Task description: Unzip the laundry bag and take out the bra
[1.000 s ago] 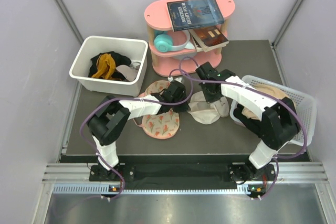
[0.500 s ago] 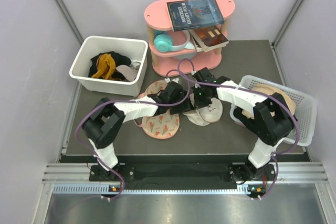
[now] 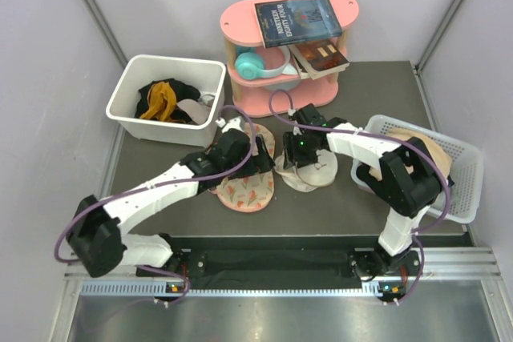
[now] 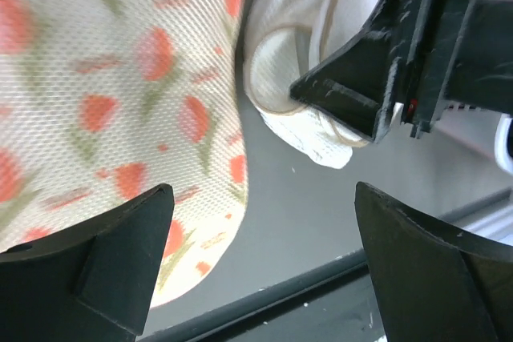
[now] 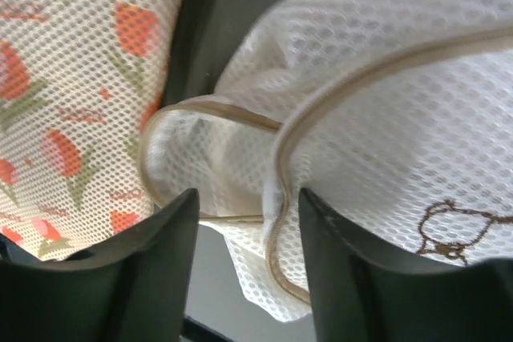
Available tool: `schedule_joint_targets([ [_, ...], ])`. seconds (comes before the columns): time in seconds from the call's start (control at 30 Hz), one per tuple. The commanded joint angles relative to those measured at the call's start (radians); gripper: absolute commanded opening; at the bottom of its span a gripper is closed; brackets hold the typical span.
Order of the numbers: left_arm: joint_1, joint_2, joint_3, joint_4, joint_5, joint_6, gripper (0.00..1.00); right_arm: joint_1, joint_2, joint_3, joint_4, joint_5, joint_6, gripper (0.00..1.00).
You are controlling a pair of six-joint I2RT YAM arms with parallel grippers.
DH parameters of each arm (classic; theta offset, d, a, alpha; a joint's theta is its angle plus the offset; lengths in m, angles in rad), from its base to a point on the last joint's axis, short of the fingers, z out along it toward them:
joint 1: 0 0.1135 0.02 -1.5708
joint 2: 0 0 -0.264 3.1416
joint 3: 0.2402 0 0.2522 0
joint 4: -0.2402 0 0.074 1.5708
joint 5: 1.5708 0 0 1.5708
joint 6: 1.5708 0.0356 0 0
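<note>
The cream-white mesh laundry bag [image 3: 314,172] lies crumpled on the dark mat, its zip rim loose and curled. In the right wrist view the bag [image 5: 385,102] fills the frame. My right gripper [image 3: 295,158] [image 5: 247,198] is open, with a fold of the bag's rim between its jaws. My left gripper [image 3: 255,154] [image 4: 263,190] is open and empty, over the mat between the pink floral piece [image 3: 244,190] and the bag [image 4: 276,78]. No bra shows in or by the bag. A mustard-yellow cloth [image 3: 160,100] lies in the white bin; its shape is unclear.
The white bin [image 3: 132,86] at the back left holds black clothes. A pink shelf [image 3: 240,18] at the back carries a book [image 3: 296,20] and teal headphones [image 3: 252,63]. A white basket [image 3: 465,158] at the right holds a beige garment [image 3: 409,138].
My right gripper has moved left and dragged the bag a little left. My left gripper has drawn back left from the bag, and the left arm has stretched out low.
</note>
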Motion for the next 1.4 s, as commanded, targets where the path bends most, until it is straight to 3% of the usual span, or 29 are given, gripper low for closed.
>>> schedule_joint_targets([
  [0.0, 0.001, -0.123, 0.032, -0.159, -0.179, 0.039, 0.99, 0.007, -0.052, 0.029, 0.080, -0.072, -0.032, 0.59],
  [0.17, 0.003, -0.212, 0.048, -0.229, -0.315, 0.099, 0.99, 0.006, -0.132, 0.025, 0.085, -0.098, -0.065, 0.87],
  [0.3, 0.006, -0.301, 0.072, -0.264, -0.357, 0.136, 0.99, -0.007, -0.213, -0.001, 0.092, -0.119, -0.073, 1.00],
  [0.5, 0.012, -0.411, 0.075, -0.337, -0.505, 0.145, 0.99, -0.057, -0.391, -0.083, 0.109, -0.092, -0.099, 1.00],
  [0.6, 0.032, -0.442, 0.097, -0.377, -0.532, 0.173, 0.99, -0.155, -0.509, -0.152, 0.131, -0.092, -0.102, 1.00],
  [0.7, 0.090, -0.455, 0.132, -0.397, -0.498, 0.211, 0.99, -0.255, -0.624, -0.201, 0.125, -0.099, -0.121, 1.00],
  [0.87, 0.335, -0.439, 0.184, -0.403, -0.215, 0.277, 0.99, -0.405, -0.772, -0.238, 0.082, -0.116, -0.164, 1.00],
  [0.97, 0.410, -0.418, 0.250, -0.420, -0.145, 0.297, 0.99, -0.490, -0.836, -0.239, 0.059, -0.133, -0.167, 1.00],
  [1.2, 0.415, -0.412, 0.367, -0.494, -0.208, 0.318, 0.99, -0.611, -0.962, -0.267, 0.074, -0.127, -0.128, 1.00],
  [1.37, 0.414, -0.395, 0.394, -0.518, -0.251, 0.332, 0.99, -0.622, -0.997, -0.285, 0.079, -0.107, -0.133, 1.00],
])
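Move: The emptied laundry bag's middle lies about 12 cm to the left hand's right, roughly level ahead and some 12 cm below. From the right hand, whose fingers are already partly open at the lid's left rim, it lies about 4 cm to the right, straight across, some 4 cm below. The tulip bag is roughly 15 cm to the right hand's left, level ahead; the white basket stands around 38 cm to its right, also about level ahead. Straight up first, the right hand finishes opening and comes free of the laundry bag's lid, then sweeps right towards the white basket while still climbing, some 20 cm each way in all, its fingers swinging forward and up. The left hand, empty and already wide open, goes left and up across the tulip bag, about 20 cm each, turning counter-clockwise and tipping its fingers up, with a small push forward late on. ##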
